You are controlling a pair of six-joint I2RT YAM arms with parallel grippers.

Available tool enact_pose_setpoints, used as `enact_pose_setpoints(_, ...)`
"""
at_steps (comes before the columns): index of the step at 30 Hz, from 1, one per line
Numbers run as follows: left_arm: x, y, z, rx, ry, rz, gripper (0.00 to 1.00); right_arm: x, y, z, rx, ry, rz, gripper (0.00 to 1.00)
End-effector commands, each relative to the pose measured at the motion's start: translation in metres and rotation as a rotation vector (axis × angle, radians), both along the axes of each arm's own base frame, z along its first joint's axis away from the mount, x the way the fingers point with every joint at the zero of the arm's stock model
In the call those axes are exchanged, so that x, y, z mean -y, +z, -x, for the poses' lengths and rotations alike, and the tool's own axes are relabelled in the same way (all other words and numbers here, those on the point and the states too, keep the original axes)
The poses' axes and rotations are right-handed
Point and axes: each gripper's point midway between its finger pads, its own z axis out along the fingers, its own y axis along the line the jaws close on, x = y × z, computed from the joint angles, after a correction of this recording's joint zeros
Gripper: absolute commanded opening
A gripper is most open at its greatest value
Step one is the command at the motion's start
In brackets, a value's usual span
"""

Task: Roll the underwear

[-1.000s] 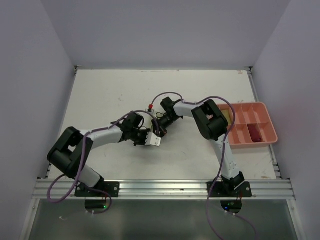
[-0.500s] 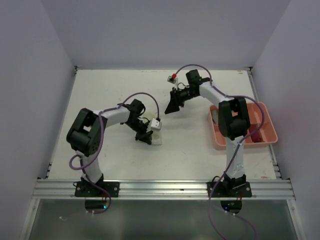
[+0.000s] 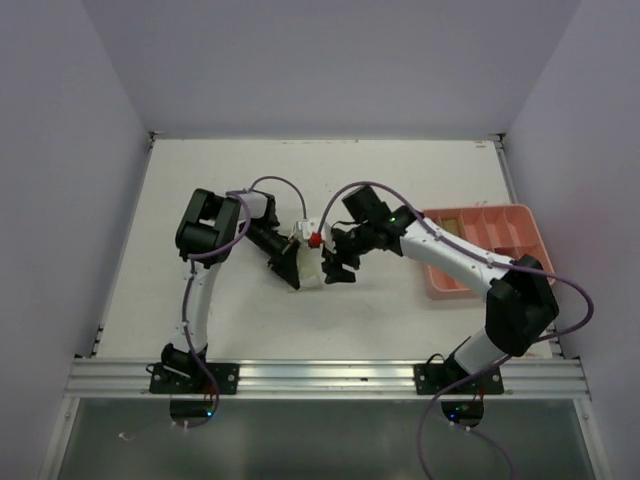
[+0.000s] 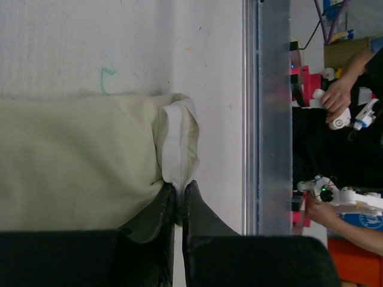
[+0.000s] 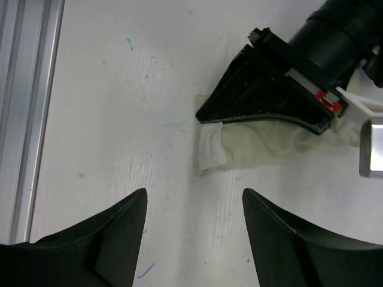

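One piece of the underwear (image 4: 78, 155), pale yellow-green with a white waistband, lies flat on the white table. My left gripper (image 4: 178, 192) is shut on the waistband's folded end. From above, this cloth (image 3: 312, 272) shows as a small pale patch between the two grippers, with the left gripper (image 3: 290, 268) at its left side. The right gripper (image 3: 336, 268) hovers just right of it. In the right wrist view the right gripper (image 5: 192, 197) stands open over bare table, a short way from the underwear (image 5: 251, 140), on which the left gripper (image 5: 269, 89) sits.
A salmon-pink tray (image 3: 436, 284) with compartments stands at the right, partly covered by the right arm. A metal rail (image 4: 266, 119) marks the table's near edge close to the cloth. White walls close in the left, back and right sides.
The right arm swung from the far middle of the table down to the cloth and its jaws opened wider. The left arm's elbow folded back, and its gripper stayed shut on the cloth.
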Motion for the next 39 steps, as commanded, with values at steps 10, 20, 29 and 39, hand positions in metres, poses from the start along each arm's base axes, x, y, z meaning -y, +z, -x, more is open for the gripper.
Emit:
enact_pose_setpoints(10, -0.039, -0.065, 0.005, 0.074, -0.195, -0.187, 0.0, -0.054, -0.071, 0.0, 0.283, 0.156, 0.053, 0.67)
enact_pose_setpoints(20, -0.037, -0.067, 0.008, 0.064, -0.189, -0.168, 0.0, -0.076, -0.097, 0.009, 0.295, 0.175, 0.019, 0.61)
enact_pose_setpoints(29, -0.036, -0.064, 0.007, 0.073, -0.188, -0.155, 0.01, -0.073, -0.13, 0.011, 0.234, 0.186, 0.087, 0.3)
enact_pose_setpoints(39, -0.016, 0.032, -0.046, 0.42, -0.006, 0.003, 0.36, -0.068, -0.133, 0.053, -0.131, 0.252, 0.107, 0.0)
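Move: The underwear's near end is already pinched in the left fingers, right at that hand. From the right hand, open and empty, this end lies about 8 cm to the left, 2 cm back and some 12 cm below. The underwear's main part stretches forward from there, its middle around 3 cm ahead of the right hand, 7 cm left and 12 cm below. Right hand sinks about 12 cm and shifts 8 cm left, pinching the underwear's near end as left fingers part. ##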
